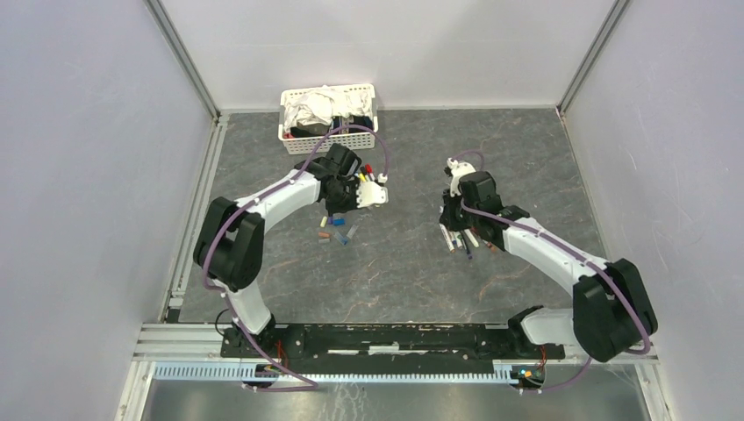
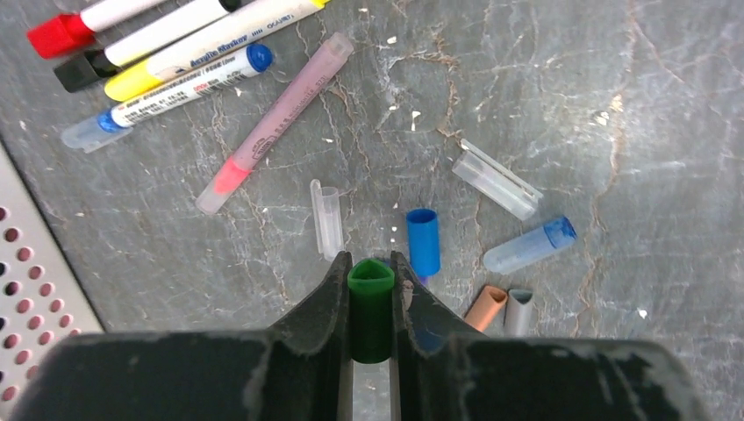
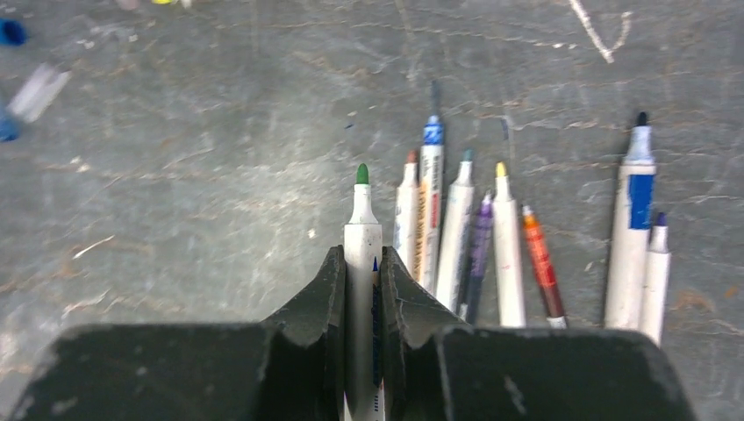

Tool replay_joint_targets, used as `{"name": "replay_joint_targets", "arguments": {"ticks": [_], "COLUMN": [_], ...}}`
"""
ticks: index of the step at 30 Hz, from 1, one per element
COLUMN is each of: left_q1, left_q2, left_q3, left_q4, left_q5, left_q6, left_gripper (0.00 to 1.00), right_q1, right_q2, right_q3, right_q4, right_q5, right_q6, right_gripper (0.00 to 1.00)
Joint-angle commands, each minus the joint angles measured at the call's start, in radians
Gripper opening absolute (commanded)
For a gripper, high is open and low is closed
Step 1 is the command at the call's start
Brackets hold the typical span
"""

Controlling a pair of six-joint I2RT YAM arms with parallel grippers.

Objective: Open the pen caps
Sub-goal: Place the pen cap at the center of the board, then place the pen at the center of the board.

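My left gripper is shut on a green pen cap, held just above the table. Loose pen caps lie in front of it: blue, clear, orange and grey. Several capped pens lie at the upper left, among them a pink one. My right gripper is shut on a white pen whose green tip is bare. To its right, several uncapped pens lie in a row. In the top view the left gripper and right gripper are well apart.
A white slotted basket of cloths stands at the back, behind the left arm. The basket's perforated side runs along the left of the left wrist view. Two more uncapped pens lie at the far right of the row.
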Motion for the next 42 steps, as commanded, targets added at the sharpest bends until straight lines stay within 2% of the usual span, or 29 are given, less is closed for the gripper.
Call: {"name": "replay_joint_targets", "arguments": {"ticks": [1,6,10,11,13,14,16,21,27,33,37,42], "left_q1": [0.01,0.01,0.01,0.011,0.011,0.011,0.011,0.026,0.09,0.122,0.184,0.227], "left_q2": [0.025,0.017,-0.001,-0.01,-0.037,-0.051,-0.086,-0.173,-0.297,-0.329,-0.347,-0.365], "left_q3": [-0.022,-0.006,0.065,0.079,0.106,0.122,0.155,0.247,0.242,0.242,0.242,0.237], "left_q4": [0.124,0.129,0.059,0.045,0.025,0.015,0.0,-0.032,0.041,-0.012,-0.033,-0.068], "left_q5": [-0.023,-0.032,-0.022,-0.017,-0.012,-0.01,-0.024,-0.078,-0.119,-0.119,-0.045,0.019], "left_q6": [-0.126,-0.186,-0.236,-0.254,-0.283,-0.296,-0.334,-0.4,-0.472,-0.483,-0.521,-0.543], "left_gripper": [0.06,0.34,0.48,0.54,0.59,0.77,0.98,1.0,1.0,1.0,1.0,1.0], "right_q1": [-0.019,-0.078,-0.112,-0.122,-0.135,-0.14,-0.154,-0.165,-0.165,-0.145,-0.079,0.038], "right_q2": [0.056,0.112,0.15,0.158,0.166,0.171,0.185,0.195,0.176,0.125,0.11,0.234], "right_q3": [-0.014,-0.025,-0.05,-0.057,-0.077,-0.086,-0.093,-0.099,-0.081,-0.004,0.082,0.26], "right_q4": [0.122,0.161,0.191,0.198,0.223,0.23,0.23,0.23,0.221,0.154,0.127,0.115], "right_q5": [0.16,0.171,0.164,0.164,0.164,0.166,0.162,0.167,0.171,0.234,0.262,0.205], "right_q6": [-0.027,-0.051,-0.067,-0.069,-0.071,-0.075,-0.079,-0.095,-0.083,-0.071,-0.073,-0.093], "right_gripper": [0.0,0.0,0.0,0.01,0.03,0.05,0.09,0.27,0.43,0.44,0.47,0.5]}}
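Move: The green cap in the left fingers is bound for a bare spot about 1 cm ahead and 5 cm below. A clear cap lies 3 cm ahead and 1 cm left, the blue cap 2 cm back and 2 cm left. For the green pen in the right hand, the gap is some 3 cm ahead, 8 cm right, 7 cm below. All 1 cm ahead of that hand, the red pen lies 5 cm right, the yellow-tipped one 3, the big blue marker 11. The green cap is eased down about 1 cm between the clear and blue caps and let go as the left fingers open wide; that hand then climbs some 20 cm, drifting left and forward, turning about 30 degrees counter-clockwise. Meanwhile the green pen is carried right, down and slightly forward into the gap beside the red pen, released with the right fingers half open, and that hand backs off upward, left and forward. ##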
